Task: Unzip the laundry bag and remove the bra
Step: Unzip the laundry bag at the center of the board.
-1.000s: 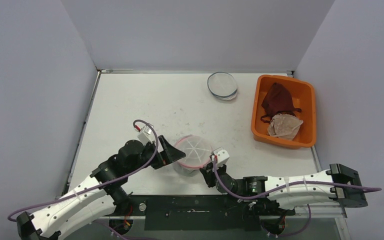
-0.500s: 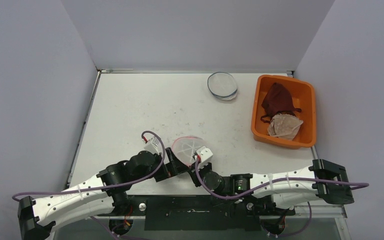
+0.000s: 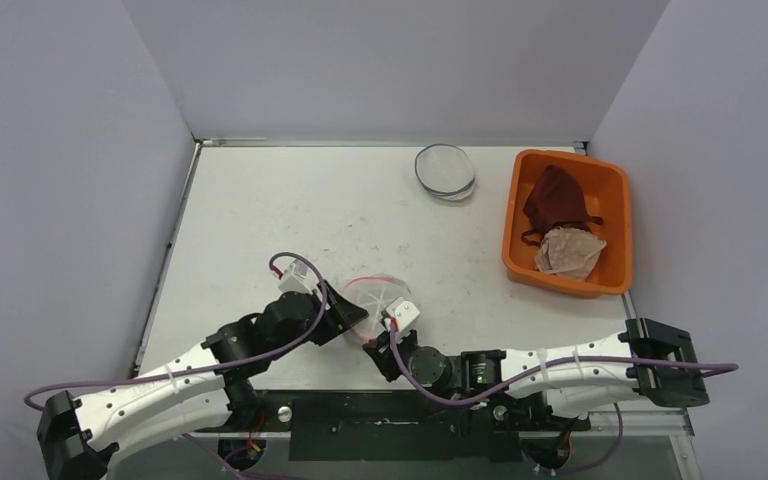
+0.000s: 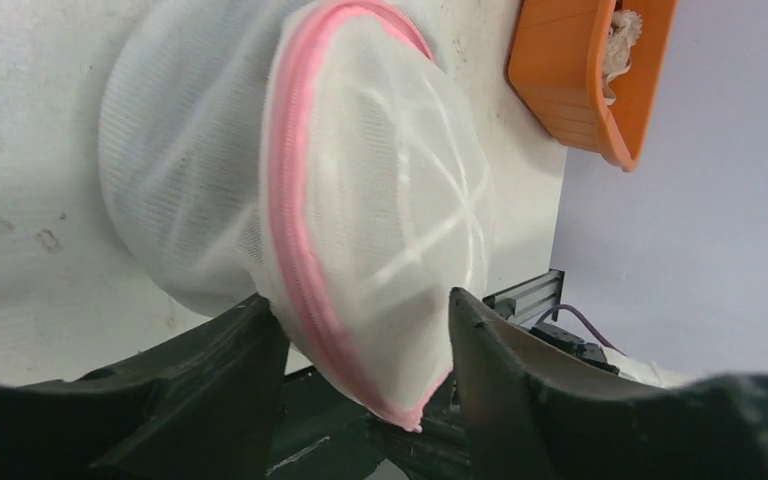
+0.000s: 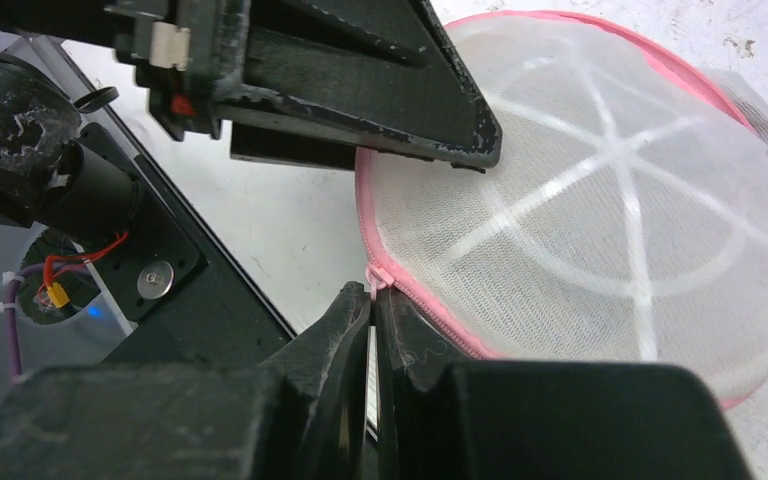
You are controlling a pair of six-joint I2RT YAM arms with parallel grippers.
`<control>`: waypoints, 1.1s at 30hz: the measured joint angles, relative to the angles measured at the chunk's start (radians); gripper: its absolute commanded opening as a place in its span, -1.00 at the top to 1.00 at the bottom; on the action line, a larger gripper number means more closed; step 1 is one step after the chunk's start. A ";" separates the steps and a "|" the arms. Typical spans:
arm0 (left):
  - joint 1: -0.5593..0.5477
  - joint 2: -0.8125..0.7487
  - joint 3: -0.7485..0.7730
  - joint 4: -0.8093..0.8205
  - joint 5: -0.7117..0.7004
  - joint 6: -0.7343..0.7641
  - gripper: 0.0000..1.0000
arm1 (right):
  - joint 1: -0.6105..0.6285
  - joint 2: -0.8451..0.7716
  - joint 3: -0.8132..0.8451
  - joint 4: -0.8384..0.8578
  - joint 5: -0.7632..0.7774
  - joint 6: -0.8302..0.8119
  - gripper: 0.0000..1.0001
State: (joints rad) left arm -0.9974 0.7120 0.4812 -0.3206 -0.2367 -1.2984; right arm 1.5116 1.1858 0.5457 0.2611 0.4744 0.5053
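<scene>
The laundry bag [image 3: 375,297] is a white mesh dome with a pink zipper rim, standing tilted near the table's front edge. My left gripper [image 3: 345,315] straddles its lower part, and in the left wrist view both black fingers [image 4: 250,340] press against the mesh of the laundry bag [image 4: 360,200]. My right gripper [image 5: 373,295] is shut on the small pink zipper pull [image 5: 372,278] at the bag's rim [image 5: 430,320], just under the left gripper's finger [image 5: 360,90]. The bra is hidden; nothing shows through the mesh.
An orange bin [image 3: 615,190] at the right holds a dark red garment [image 3: 555,200] and a beige one [image 3: 570,250]. A flat round mesh bag [image 3: 445,170] with a dark rim lies at the back. The black base rail runs along the near edge.
The bag and the right gripper holding its pull have shifted left and toward the near edge. The left gripper's wide jaws have closed in onto the bag's sides.
</scene>
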 measured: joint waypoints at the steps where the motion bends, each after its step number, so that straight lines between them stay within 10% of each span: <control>1: 0.009 0.010 0.000 0.008 0.003 0.000 0.17 | 0.000 0.000 0.000 0.000 0.000 0.000 0.89; 12: 0.097 0.010 0.000 0.042 0.078 0.051 0.88 | 0.001 -0.061 -0.008 -0.065 0.056 0.027 0.89; 33: 0.202 0.095 0.001 0.178 0.294 0.181 0.92 | -0.014 -0.299 -0.090 -0.315 0.197 0.137 0.90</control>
State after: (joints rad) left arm -0.7952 0.8070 0.4824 -0.1425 0.0574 -1.1172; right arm 1.4979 0.8867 0.4553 -0.0536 0.6716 0.6426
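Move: The pink zip rim already runs between the left hand's half-open fingers, about 1 cm ahead of its hand point and 1 cm lower. The middle of the mesh lid lies roughly 4 cm ahead and 2 cm right of that hand, and the zip pull about 5 cm back, straight behind it. The pull is already pinched in the right hand's fingertips; from there the lid's middle is some 8 cm ahead and 1 cm right, about level. The left hand eases about 1.5 cm forward while its fingers close from half open to pinch the pink rim, then keeps hold and drifts a little to the right. Keeping its pinch on the zip pull, the right hand starts off as the left closes and draws the pull away from the left grip, about 8 cm to the right and some 2.5 cm forward along the lid's near side, its wrist turning roughly 15 degrees clockwise. ##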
